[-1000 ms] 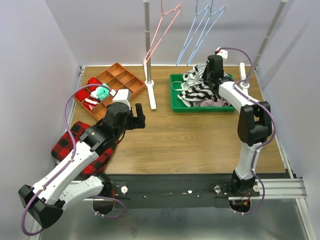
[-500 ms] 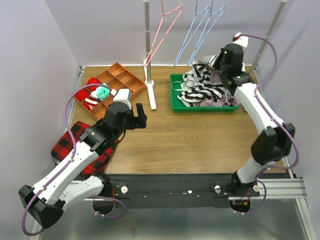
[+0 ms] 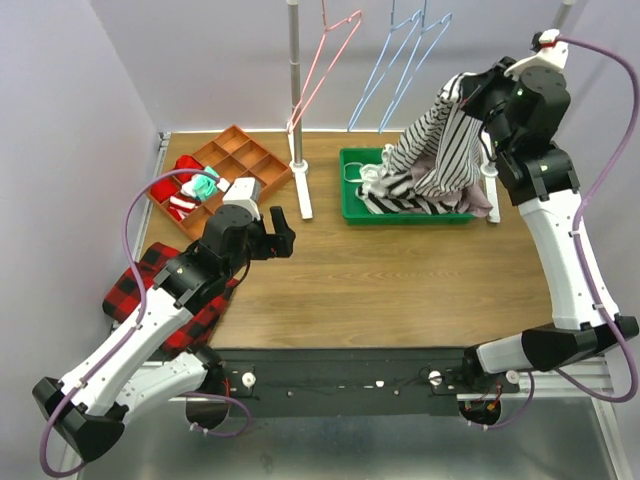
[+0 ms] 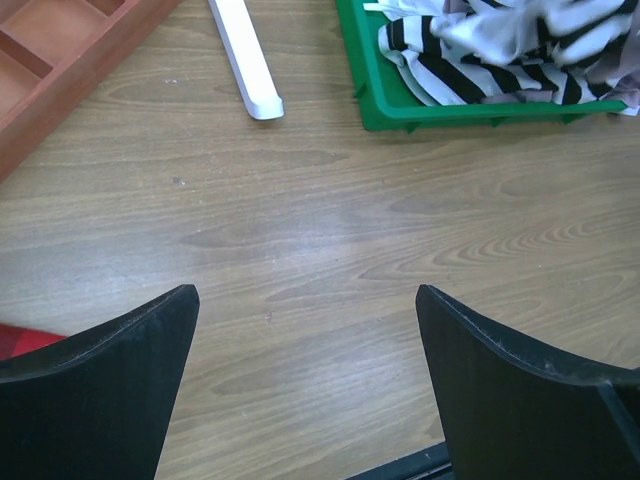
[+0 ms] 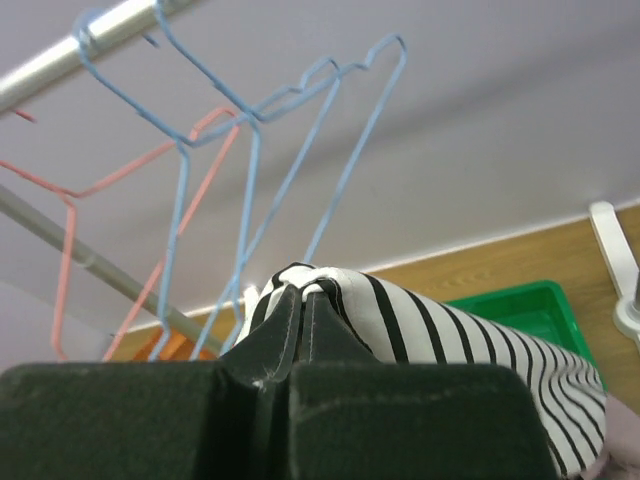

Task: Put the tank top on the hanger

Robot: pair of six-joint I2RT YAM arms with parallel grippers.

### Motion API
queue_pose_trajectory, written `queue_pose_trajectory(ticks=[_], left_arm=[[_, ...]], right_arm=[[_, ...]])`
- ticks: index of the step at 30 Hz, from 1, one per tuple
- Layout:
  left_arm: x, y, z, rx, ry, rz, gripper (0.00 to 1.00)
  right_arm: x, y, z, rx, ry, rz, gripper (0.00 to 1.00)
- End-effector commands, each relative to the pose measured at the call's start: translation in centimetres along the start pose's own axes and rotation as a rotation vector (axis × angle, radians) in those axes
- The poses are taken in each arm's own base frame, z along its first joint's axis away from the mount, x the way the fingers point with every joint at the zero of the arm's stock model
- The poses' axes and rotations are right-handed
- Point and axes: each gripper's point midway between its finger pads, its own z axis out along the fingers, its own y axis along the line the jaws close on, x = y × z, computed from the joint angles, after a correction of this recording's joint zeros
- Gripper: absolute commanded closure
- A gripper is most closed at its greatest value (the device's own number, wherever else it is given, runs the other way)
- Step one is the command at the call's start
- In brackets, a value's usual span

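My right gripper (image 3: 468,88) is raised high at the back right, shut on a bunched fold of the tank top (image 3: 440,140), white with thin dark stripes. The cloth hangs from the fingertips down into the green tray (image 3: 345,190). In the right wrist view the shut gripper (image 5: 305,295) pinches the tank top (image 5: 430,315) just below the hangers. The pink-red hanger (image 3: 325,60) hangs on the rail, left of the gripper, also visible as the hanger (image 5: 65,250). My left gripper (image 3: 280,232) hovers open over bare table, the gripper (image 4: 305,300) holding nothing.
Two light blue hangers (image 3: 400,60) hang between the pink one and my right gripper. A bolder striped garment (image 3: 400,185) and mauve cloth (image 3: 470,190) lie in the tray. The rack post (image 3: 295,100), an orange organizer (image 3: 240,160) and red plaid cloth (image 3: 135,290) are at left.
My right arm has risen and swung right, lifting the tank top out of the tray up toward the rail. The left arm has barely moved.
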Motion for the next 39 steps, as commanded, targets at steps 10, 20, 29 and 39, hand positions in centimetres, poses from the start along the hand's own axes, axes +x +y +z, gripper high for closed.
queue_pose_trajectory(ticks=[10, 20, 29, 39], left_arm=[[-1.5, -2.1, -0.1, 0.082, -0.016, -0.035, 0.01], [-1.3, -2.7, 0.9, 0.102, -0.002, -0.034, 0.01], [-1.3, -3.3, 1.5, 0.121, 0.002, -0.051, 0.01], [-0.9, -3.1, 1.9, 0.112, 0.008, -0.071, 0.01]], right_arm=[[-3.6, 3.0, 7.9, 0.001, -0.081, -0.011, 0.99], [-13.0, 5.2, 3.0, -0.074, -0.325, 0.042, 0.99], [-19.0, 8.0, -6.0, -0.273, -0.451, 0.149, 0.99], [-15.9, 12.6, -11.1, -0.594, -0.247, 0.237, 0.99]])
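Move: From the right hand, which holds the striped tank top, the nearer blue hanger is about 17 cm ahead, 14 cm left and slightly higher. The green tray lies some 11 cm ahead, 7 cm left and 42 cm below; the right stand foot is roughly 17 cm ahead, 12 cm right, 45 cm below. From the left hand, that hanger is about 35 cm ahead, 21 cm right and 26 cm above. Right hand, still pinching the tank top, swings 10 cm forward, then back and up 22; left drifts right. ##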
